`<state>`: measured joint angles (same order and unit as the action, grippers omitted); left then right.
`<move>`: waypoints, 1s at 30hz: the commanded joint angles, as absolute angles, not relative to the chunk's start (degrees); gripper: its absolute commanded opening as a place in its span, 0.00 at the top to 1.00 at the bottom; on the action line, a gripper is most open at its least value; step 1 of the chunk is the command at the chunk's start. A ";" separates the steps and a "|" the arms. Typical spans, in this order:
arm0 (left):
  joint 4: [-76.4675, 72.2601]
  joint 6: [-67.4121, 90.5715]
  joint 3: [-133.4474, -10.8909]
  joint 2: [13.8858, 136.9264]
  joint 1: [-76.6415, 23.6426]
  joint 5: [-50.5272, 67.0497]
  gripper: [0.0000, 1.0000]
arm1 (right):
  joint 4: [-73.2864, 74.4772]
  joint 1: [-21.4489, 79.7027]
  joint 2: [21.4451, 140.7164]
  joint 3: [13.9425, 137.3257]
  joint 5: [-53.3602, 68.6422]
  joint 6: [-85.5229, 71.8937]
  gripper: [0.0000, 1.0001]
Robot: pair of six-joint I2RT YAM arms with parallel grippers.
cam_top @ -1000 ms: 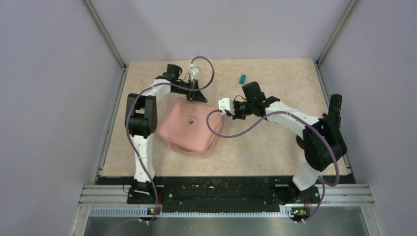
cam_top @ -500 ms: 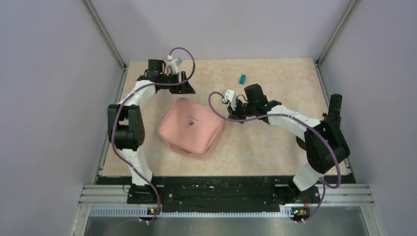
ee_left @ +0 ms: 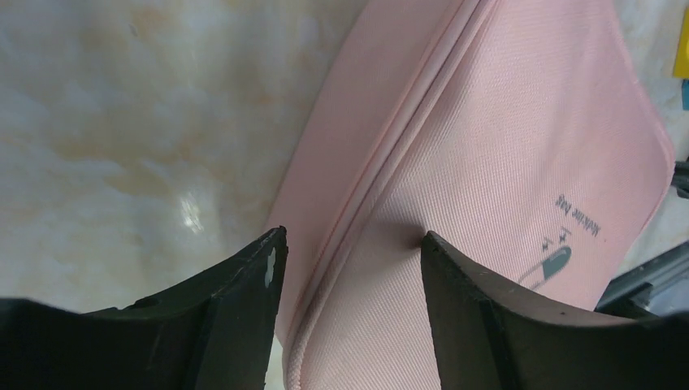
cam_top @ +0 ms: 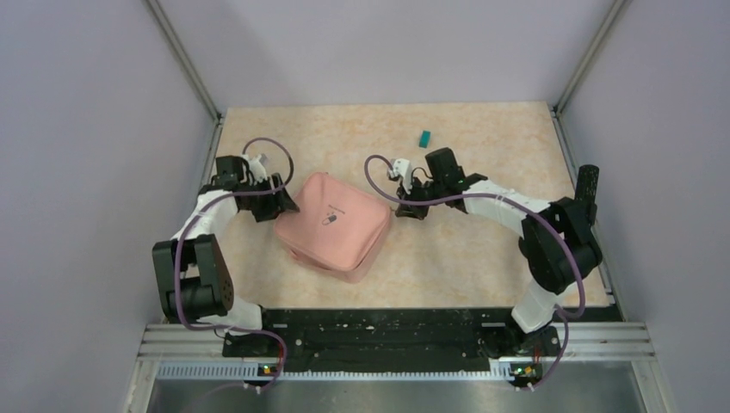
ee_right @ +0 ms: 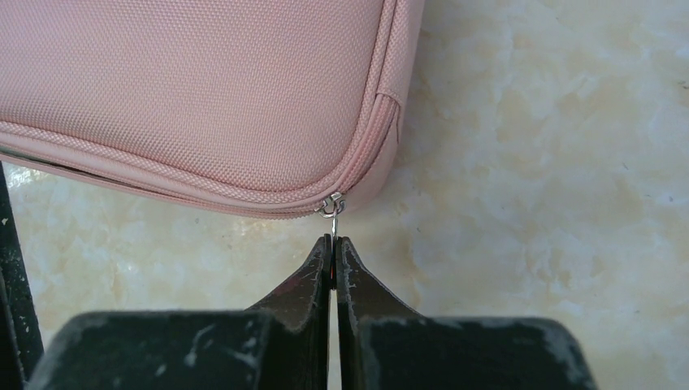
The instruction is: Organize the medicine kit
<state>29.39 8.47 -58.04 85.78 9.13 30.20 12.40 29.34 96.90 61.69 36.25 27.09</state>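
The medicine kit [cam_top: 331,225], a pink soft zip case with a small dark logo, lies partly unzipped in the middle of the table. My left gripper [cam_top: 284,202] stands open over its left edge. In the left wrist view the gripper [ee_left: 351,240] straddles the case's piped seam [ee_left: 390,162]; one fingertip [ee_left: 435,248] dents the lid and the other hangs off the side. My right gripper [cam_top: 398,206] sits at the case's right corner. In the right wrist view it [ee_right: 333,240] is shut on the metal zipper pull [ee_right: 331,210] of the kit [ee_right: 203,89].
A small green block [cam_top: 423,138] lies on the table at the back, beyond the right arm. A bit of a yellow thing [ee_left: 681,49] shows past the case's far edge in the left wrist view. Purple walls enclose the table on three sides.
The left arm has swung from the back of the case round to its left edge, and its gripper has opened. The right gripper has stayed shut at the case's right corner.
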 commanded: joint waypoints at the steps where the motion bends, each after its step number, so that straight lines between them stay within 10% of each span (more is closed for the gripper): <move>1: 28.06 9.31 -53.86 80.68 9.14 29.64 0.35 | 11.15 29.91 99.56 63.77 41.44 27.78 1.00; 24: 25.83 6.92 -41.37 66.48 11.71 43.49 0.39 | 6.04 30.15 112.41 81.18 34.76 27.49 1.00; 30: 34.35 -2.75 -50.57 65.83 16.96 28.35 0.34 | 3.95 29.72 115.71 84.04 30.26 31.48 1.00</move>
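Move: My right hand, fingers shut on the zip pull at the bag's right-hand corner, has the bag's middle about 16 cm to its left, 5 cm back and some 3 cm lower. The teal block lies roughly 24 cm ahead of it and 10 cm to its right; the yellow block some 20 cm right and 4 cm ahead. From my open left hand, at the bag's left rim, the bag's middle is about 11 cm right, 5 cm back and 4 cm lower. I keep the zip pull pinched and, after barely shifting at first, draw it forward about 10 cm and some 5 cm left with growing speed, tugging on the bag's corner. My left hand, fingers still open astride the left rim, goes back about 7 cm beside the bag, a little at first and mostly while the right pulls, working against that pull. ##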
